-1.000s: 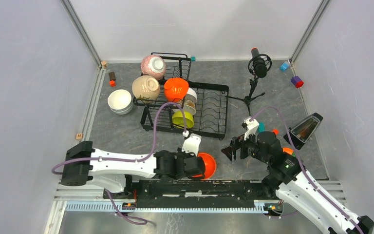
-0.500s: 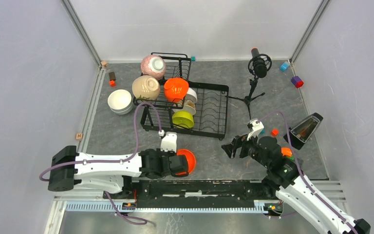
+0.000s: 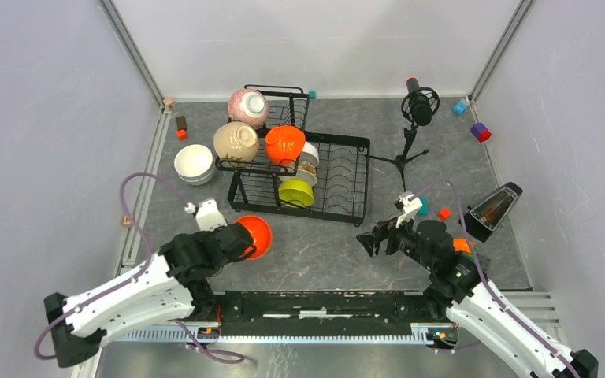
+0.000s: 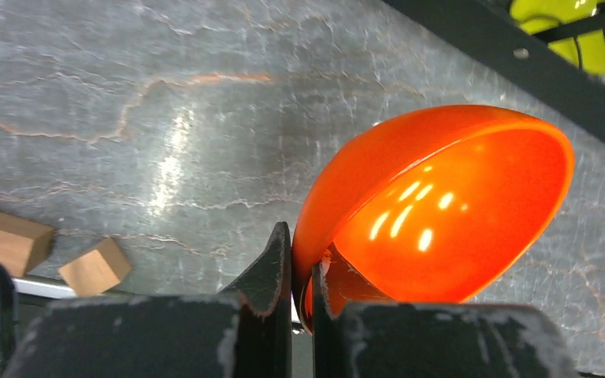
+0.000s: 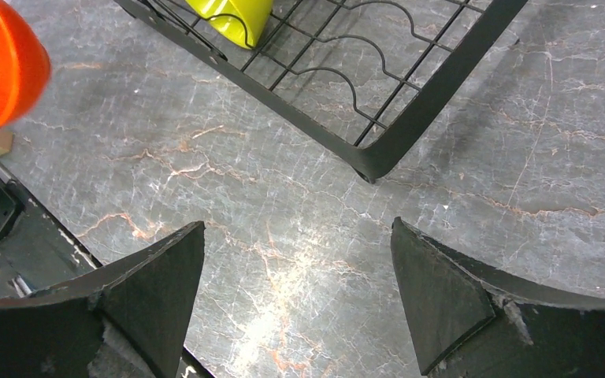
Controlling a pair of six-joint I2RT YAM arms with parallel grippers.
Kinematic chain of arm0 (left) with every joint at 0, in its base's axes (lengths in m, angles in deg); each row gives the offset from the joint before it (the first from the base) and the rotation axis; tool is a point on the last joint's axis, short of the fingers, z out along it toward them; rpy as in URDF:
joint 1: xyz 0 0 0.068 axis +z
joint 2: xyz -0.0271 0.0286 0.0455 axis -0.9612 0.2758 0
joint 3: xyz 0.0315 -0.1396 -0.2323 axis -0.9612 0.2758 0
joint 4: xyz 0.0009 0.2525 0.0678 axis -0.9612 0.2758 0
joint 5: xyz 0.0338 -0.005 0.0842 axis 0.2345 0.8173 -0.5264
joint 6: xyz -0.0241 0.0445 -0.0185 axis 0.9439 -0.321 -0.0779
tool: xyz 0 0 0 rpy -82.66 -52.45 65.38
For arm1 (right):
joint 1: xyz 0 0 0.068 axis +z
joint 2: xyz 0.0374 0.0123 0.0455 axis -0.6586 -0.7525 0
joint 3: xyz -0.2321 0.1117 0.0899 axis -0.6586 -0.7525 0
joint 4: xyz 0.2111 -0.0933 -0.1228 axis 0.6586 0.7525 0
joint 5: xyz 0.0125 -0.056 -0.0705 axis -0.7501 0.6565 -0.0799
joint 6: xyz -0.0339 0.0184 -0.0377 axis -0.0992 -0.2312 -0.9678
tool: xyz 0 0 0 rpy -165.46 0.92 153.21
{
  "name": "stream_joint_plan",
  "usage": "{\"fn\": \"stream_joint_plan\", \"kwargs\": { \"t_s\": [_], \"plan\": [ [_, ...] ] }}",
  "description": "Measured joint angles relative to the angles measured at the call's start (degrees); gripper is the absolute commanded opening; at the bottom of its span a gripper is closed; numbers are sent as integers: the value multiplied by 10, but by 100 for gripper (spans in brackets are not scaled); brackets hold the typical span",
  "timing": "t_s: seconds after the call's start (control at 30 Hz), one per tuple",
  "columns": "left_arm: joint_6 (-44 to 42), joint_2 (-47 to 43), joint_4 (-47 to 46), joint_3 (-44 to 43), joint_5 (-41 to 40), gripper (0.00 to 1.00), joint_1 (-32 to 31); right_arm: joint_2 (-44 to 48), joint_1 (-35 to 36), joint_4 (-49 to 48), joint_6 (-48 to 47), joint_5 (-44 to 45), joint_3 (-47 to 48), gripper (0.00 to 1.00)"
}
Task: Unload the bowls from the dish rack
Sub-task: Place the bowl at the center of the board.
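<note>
My left gripper is shut on the rim of a bright orange bowl, held tilted just above the table in front of the dish rack's left corner. In the left wrist view the fingers pinch the orange bowl's wall. The black wire dish rack holds a pink-speckled bowl, a beige bowl, another orange bowl, a white bowl and a lime green bowl. White bowls sit stacked on the table to its left. My right gripper hangs open and holds nothing, near the rack's front right corner.
A black microphone tripod stands right of the rack. A dark wedge-shaped holder lies at the right, with small coloured blocks nearby. Two wooden blocks lie near the left rail. The arms' base rail runs along the front.
My left arm has swung the orange bowl from the front centre leftward and up toward the rack's front left corner. The right gripper has opened a little wider and barely shifted.
</note>
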Motion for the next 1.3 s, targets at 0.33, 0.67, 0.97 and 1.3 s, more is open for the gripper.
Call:
{"fn": "stream_joint_plan", "kwargs": {
  "t_s": [0.33, 0.67, 0.97, 1.3],
  "plan": [
    [-32, 65, 18, -4, 3, 2, 165, -12, 0, -12, -10, -12, -16, 92],
    [-96, 50, -8, -6, 69, 2, 403, -7, 0, -26, -16, -17, -29, 92],
    [-152, 83, -86, -9, 171, 2, 645, -2, 0, -36, -17, -23, -35, 92],
    [-145, 88, -174, 53, 252, 6, 741, -10, 0, -46, 1, -24, -35, 91]
  ]
}}
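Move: The left hand already holds the orange bowl by its rim; the open table patch for it, short of the white bowl stack, lies about 13 cm to the left, 9 cm ahead and 10 cm below. The white bowls stand some 25 cm ahead and 14 cm left, the dish rack's near left corner about 13 cm ahead and 2 cm left, both lower. From the idle right hand that patch is roughly 49 cm left, 5 cm ahead and 11 cm below. Leftward first, about 15 cm, with the left arm swinging the pinched orange bowl away from the rack's near edge while the wrist turns some 50 degrees counter-clockwise. Then it eases forward towards the open table short of the white bowls and ends by sinking, rolling its left side down a little; the fingers stay shut on the rim. ##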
